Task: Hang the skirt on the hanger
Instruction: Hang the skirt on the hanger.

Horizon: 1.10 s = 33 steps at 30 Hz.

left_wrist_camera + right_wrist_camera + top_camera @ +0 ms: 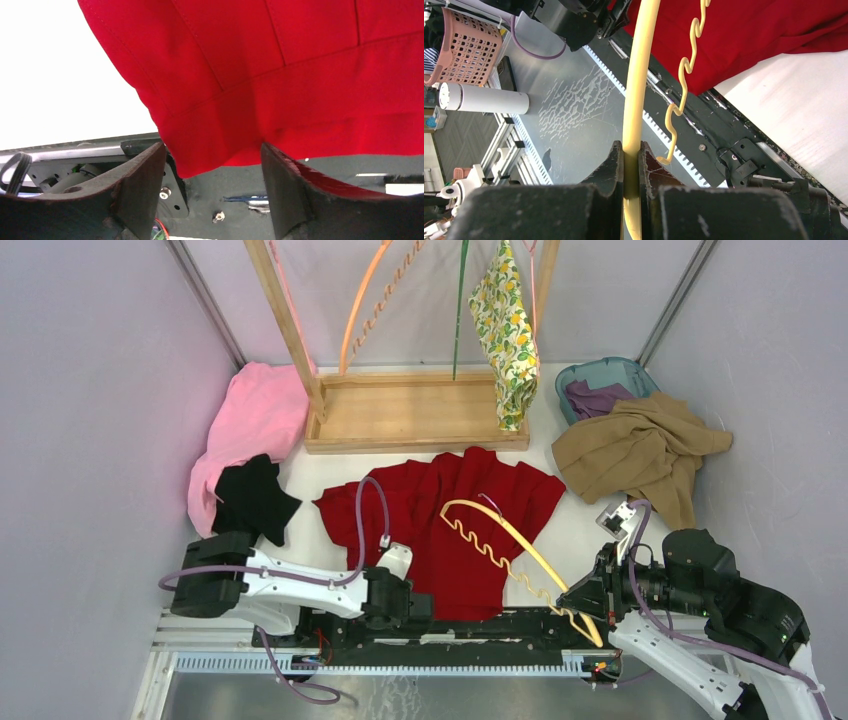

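The lemon-print skirt (510, 330) hangs from the top of the wooden rack (415, 410) at the back. A thin pink wire of the hanger (533, 285) runs beside the skirt's upper part, and its hook is out of frame. My left gripper (415, 605) (212, 150) stands open at the near hem of a red garment (450, 520) (280, 75), with the cloth edge just above the gap between its fingers. My right gripper (575, 605) (631, 150) is shut on the bar of a yellow hanger (500, 540) (634, 100) held up above the red garment.
An orange hanger (360, 310) and a green hanger (460, 300) hang on the rack. A pink cloth (250, 420) and a black cloth (255, 500) lie at the left. A tan garment (640, 450) and a teal basket (630, 368) sit at the right.
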Tool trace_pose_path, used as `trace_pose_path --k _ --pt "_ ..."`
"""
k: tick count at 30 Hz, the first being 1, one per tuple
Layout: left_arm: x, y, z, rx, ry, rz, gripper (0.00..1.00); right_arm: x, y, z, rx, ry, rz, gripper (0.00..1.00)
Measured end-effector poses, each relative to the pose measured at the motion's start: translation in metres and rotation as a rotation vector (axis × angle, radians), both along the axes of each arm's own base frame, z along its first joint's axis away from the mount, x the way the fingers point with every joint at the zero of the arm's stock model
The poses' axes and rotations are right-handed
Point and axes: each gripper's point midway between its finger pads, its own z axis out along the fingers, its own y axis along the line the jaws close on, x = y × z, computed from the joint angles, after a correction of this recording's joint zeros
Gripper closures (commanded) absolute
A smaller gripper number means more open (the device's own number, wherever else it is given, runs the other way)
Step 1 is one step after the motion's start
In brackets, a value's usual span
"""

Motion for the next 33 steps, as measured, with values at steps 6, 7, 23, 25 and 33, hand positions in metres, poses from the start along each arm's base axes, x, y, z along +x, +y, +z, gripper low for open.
trace_pose_path --k 6,7,23,25,33 --pt "0.007 0.001 -0.001 0.021 -0.049 0.021 0.66 0.000 0.000 0.000 0.000 0.000 0.000 0.99" --pt "0.008 0.001 -0.001 0.022 -0.054 0.022 0.72 0.000 0.000 0.000 0.000 0.000 0.001 0.99" --pt "0.035 -0.040 0.036 -0.073 -0.100 0.062 0.91 -0.020 0.003 0.002 0.052 0.045 0.073 0.99" --pt "0.044 -0.047 0.041 -0.091 -0.102 0.073 0.91 -0.027 0.002 0.005 0.074 0.057 0.089 0.99" --pt "0.074 -0.072 0.067 -0.139 -0.128 0.057 0.91 -0.055 -0.003 0.010 0.121 0.117 0.148 0.99"
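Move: The skirt's near-left corner lies almost between the open left fingers: some 2 cm back, 1 cm left and a centimetre or two below. From the left hand, the hanger's free tip is about 11 cm ahead, 12 cm right and 11 cm higher, over the skirt's middle (14 cm ahead, 12 cm right, 2 cm lower). The black cloth is roughly 20 cm ahead and 23 cm left. From the right hand, holding the hanger, that corner is about 33 cm left, 2 cm ahead and 25 cm below. Close the left fingers on the skirt's near-left corner, pinching it almost in place, then carry it right, forward and up, about 7 cm each way, towards the hanger's free tip. As the corner rises, keep the right grip on the hanger and draw it back about 5 cm, turning the wrist a little counter-clockwise and tipping it down. ##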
